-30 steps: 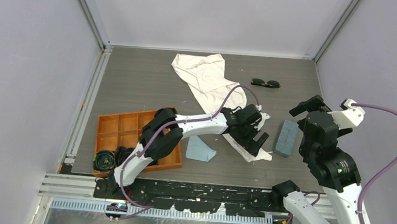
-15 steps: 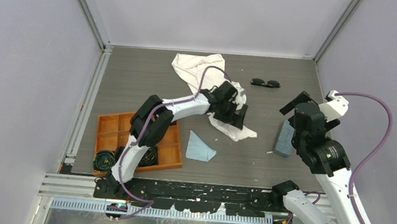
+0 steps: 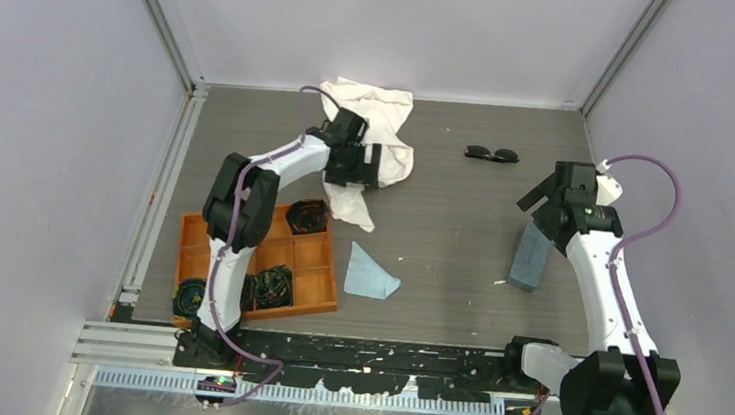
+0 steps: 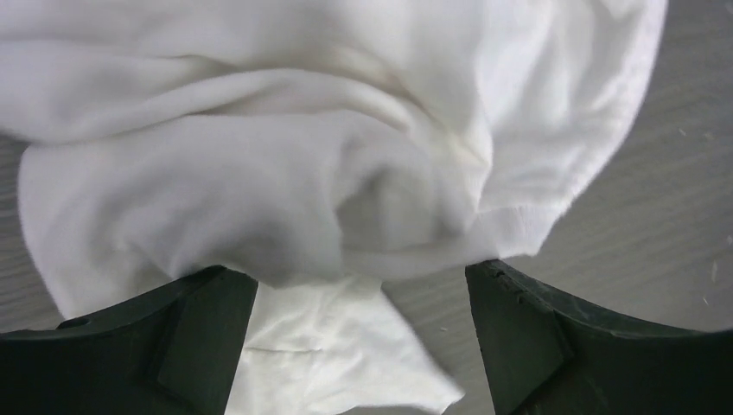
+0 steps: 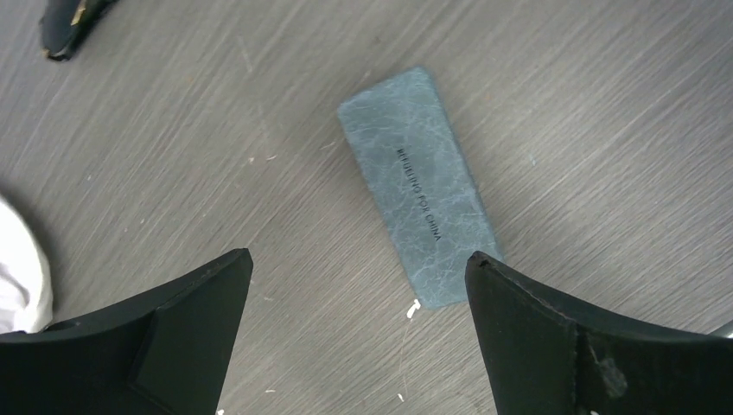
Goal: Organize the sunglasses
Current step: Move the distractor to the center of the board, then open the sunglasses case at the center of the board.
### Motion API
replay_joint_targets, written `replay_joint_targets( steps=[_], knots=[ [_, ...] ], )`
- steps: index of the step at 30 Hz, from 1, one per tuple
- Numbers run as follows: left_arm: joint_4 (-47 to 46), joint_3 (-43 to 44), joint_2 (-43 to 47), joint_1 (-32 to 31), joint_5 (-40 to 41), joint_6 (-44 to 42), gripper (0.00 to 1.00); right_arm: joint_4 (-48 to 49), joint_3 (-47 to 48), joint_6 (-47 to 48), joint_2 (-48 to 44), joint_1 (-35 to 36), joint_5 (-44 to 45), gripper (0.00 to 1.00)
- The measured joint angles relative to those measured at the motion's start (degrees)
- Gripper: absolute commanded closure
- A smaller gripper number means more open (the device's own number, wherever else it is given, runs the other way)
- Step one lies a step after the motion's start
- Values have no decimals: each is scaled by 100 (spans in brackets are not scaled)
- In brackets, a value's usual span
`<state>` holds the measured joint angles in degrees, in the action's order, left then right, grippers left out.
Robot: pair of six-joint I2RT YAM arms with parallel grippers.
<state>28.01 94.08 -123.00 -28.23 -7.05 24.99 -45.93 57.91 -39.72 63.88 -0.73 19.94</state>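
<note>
The sunglasses [image 3: 492,154], a small black pair with dark lenses, lie on the table at the back right; one tip [image 5: 65,22] shows at the top left of the right wrist view. My right gripper [image 3: 537,194] hangs open above the grey-blue glasses case [image 3: 532,256], with the case [image 5: 419,207] ahead of its fingers [image 5: 536,328] and nothing between them [image 5: 356,258]. My left gripper [image 3: 375,165] is open at the back centre. The white cloth [image 4: 259,173] is bunched against and between its fingertips [image 4: 356,270].
An orange compartment tray [image 3: 203,233] with black coiled bundles [image 3: 269,285] sits at the near left. A small light-blue cloth [image 3: 370,274] lies near the table's centre front. The white cloth [image 3: 375,128] spreads towards the back wall. Grey walls enclose the table.
The left arm has swung from right of centre to the back centre, dragging the white cloth with it. The right arm has come down over the case.
</note>
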Motion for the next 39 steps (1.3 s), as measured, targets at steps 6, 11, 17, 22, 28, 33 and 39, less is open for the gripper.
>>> replay_joint_targets(
  steps=[6, 11, 17, 22, 28, 33, 39],
  knots=[
    [271, 87, 2, 584, 313, -35, 9, 22, -61, -57, 341, -560, -483, 0],
    [551, 98, 232, 553, 439, -177, 9, 33, -85, -72, 407, -577, -498, 0],
    [610, 81, 1364, -452, 577, -483, 8, 142, -334, -81, 564, -734, -420, 0],
    [549, 168, 1884, -1169, 136, -549, 9, 328, -581, -114, 1075, -780, -422, 0],
    [522, -184, 1878, -1292, -225, -398, 9, 573, -699, -116, 1589, -791, -470, 1],
    [518, -507, 1862, -1368, -400, -205, 9, 844, -844, -63, 1832, -802, -638, 0],
    [437, -601, 1864, -1427, -455, -24, 9, 1182, -1078, -26, 2103, -756, -1172, 4]
  ],
)
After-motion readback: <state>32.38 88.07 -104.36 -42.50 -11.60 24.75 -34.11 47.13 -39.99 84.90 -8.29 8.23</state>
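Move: From the left hand, which is already on the white cloth with open fingers, the cloth's bulk lies about 7 cm ahead and 3 cm lower; the blue cloth sits roughly 24 cm back and 2 cm to the right, the wooden tray 24 cm back and 23 cm left. The blue-grey case lies about 15 cm below the right hand and 2 cm to its right; the sunglasses are some 21 cm ahead and 10 cm left. Sweeping left and a little forward, the left hand pushes the white cloth some 6 cm more, then lifts off and swings up, right and back towards the board's middle, sinking slightly at the end. The right hand drops about 15 cm with wide-open fingers, tipping some 20 degrees steeper, drifts right, then shifts back left as its right finger meets the case's side. ##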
